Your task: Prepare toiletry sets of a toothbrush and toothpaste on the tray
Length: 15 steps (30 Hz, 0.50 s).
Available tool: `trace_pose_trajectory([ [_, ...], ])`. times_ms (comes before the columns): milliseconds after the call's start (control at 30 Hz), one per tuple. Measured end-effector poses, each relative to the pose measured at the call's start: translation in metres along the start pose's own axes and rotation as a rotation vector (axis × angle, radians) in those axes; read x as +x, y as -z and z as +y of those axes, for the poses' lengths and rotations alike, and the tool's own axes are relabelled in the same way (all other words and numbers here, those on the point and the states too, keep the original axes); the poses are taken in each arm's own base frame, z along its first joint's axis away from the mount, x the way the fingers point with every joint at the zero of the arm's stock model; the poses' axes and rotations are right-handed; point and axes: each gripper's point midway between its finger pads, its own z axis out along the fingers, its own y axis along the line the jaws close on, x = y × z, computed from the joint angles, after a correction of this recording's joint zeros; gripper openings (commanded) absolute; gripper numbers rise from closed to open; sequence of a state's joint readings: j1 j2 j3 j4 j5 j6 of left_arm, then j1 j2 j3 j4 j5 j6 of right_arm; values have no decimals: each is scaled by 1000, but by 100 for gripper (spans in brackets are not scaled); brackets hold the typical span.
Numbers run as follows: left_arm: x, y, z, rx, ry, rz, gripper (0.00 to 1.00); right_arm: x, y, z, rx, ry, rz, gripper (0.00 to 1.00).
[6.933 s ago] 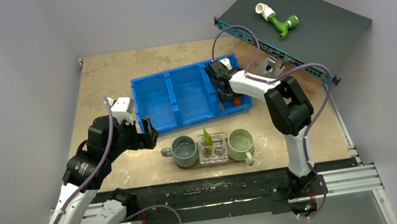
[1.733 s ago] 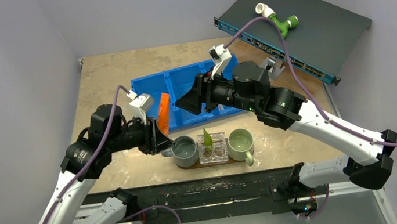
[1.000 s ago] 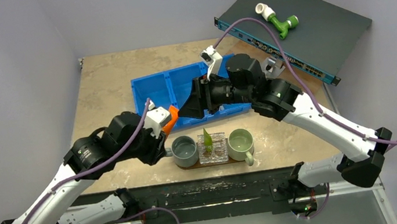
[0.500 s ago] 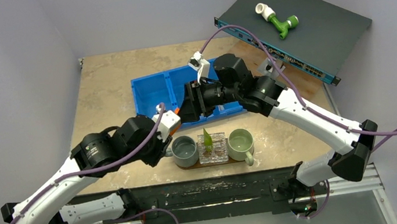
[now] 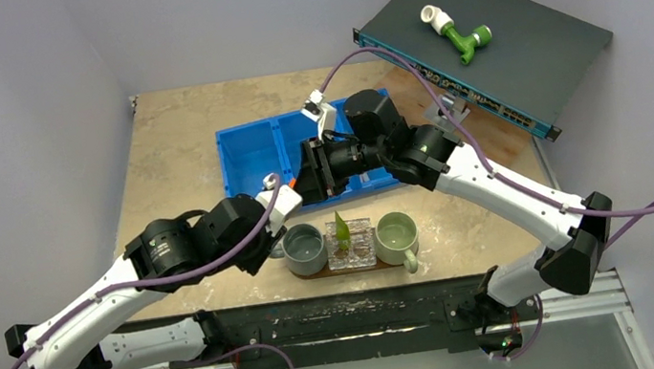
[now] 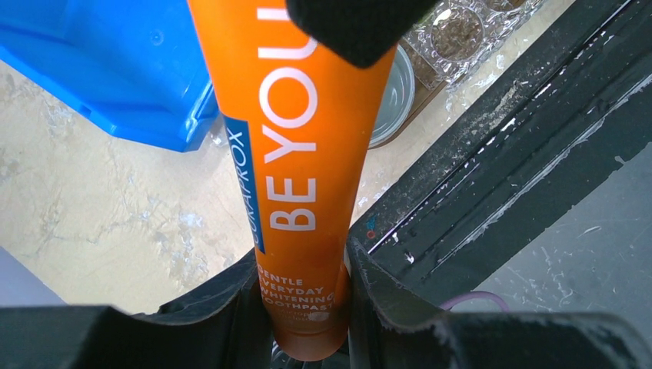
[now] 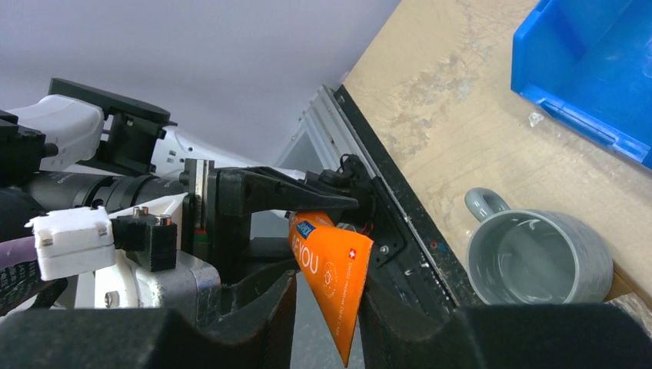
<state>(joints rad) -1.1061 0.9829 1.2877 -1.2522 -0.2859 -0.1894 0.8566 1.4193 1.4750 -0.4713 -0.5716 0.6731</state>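
My left gripper [image 6: 304, 307] is shut on the cap end of the orange toothpaste [image 6: 300, 154] tube, held in the air just left of the grey mug [image 5: 305, 248]. My right gripper [image 7: 327, 296] faces it with the tube's flat crimped end [image 7: 332, 265] between its fingers. One finger touches the tube and a gap shows on the other side. In the top view the two grippers meet at the bin's front edge, left gripper [image 5: 279, 203], right gripper [image 5: 309, 172]. A green toothpaste [image 5: 341, 228] stands in a glass holder on the dark tray [image 5: 366, 269]. No toothbrush is in view.
A pale green mug [image 5: 396, 236] stands on the tray right of the glass holder [image 5: 352, 250]. The blue three-compartment bin [image 5: 261, 155] lies behind the grippers. A dark flat box [image 5: 516, 42] with a green-and-white pipe fitting [image 5: 458, 34] sits at the back right.
The left arm took hold of the orange tube and moved slightly right toward the grey mug. The right arm swung left to meet it, and its jaws narrowed around the tube's flat end.
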Motion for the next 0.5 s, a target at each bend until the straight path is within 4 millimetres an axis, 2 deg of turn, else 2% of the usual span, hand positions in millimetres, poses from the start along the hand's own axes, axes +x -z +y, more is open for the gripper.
trace_pose_trajectory([
  [133,0,0,0,-4,-4,-3,0,0,0,-1,0,-3,0,0],
  [200,0,0,0,-5,-6,-2,3,0,0,0,-4,-12,0,0],
  [267,0,0,0,-5,-6,-2,18,0,-1,0,-9,-15,-1,0],
  [300,0,0,0,-5,-6,-2,31,0,-1,0,-10,-15,-1,0],
  [500,-6,2,-4,24,2,-37,71,3,-3,-4,-10,-16,4,0],
])
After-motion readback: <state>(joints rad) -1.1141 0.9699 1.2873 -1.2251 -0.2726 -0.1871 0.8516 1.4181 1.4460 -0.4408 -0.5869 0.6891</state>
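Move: The left hand holds the orange toothpaste by its cap, the tube's middle some 3 cm ahead, 4 cm right and 4 cm above; the grey mug is about 3 cm ahead, 7 cm right and 19 cm below. From the right hand, the tube's middle is roughly 3 cm back, 4 cm left and 4 cm below; the blue box is about 18 cm ahead, 4 cm right and 30 cm below. Right hand, in place, pinches toothpaste's flat end; left fingers then open at its cap, edging about 1 cm up-right. ##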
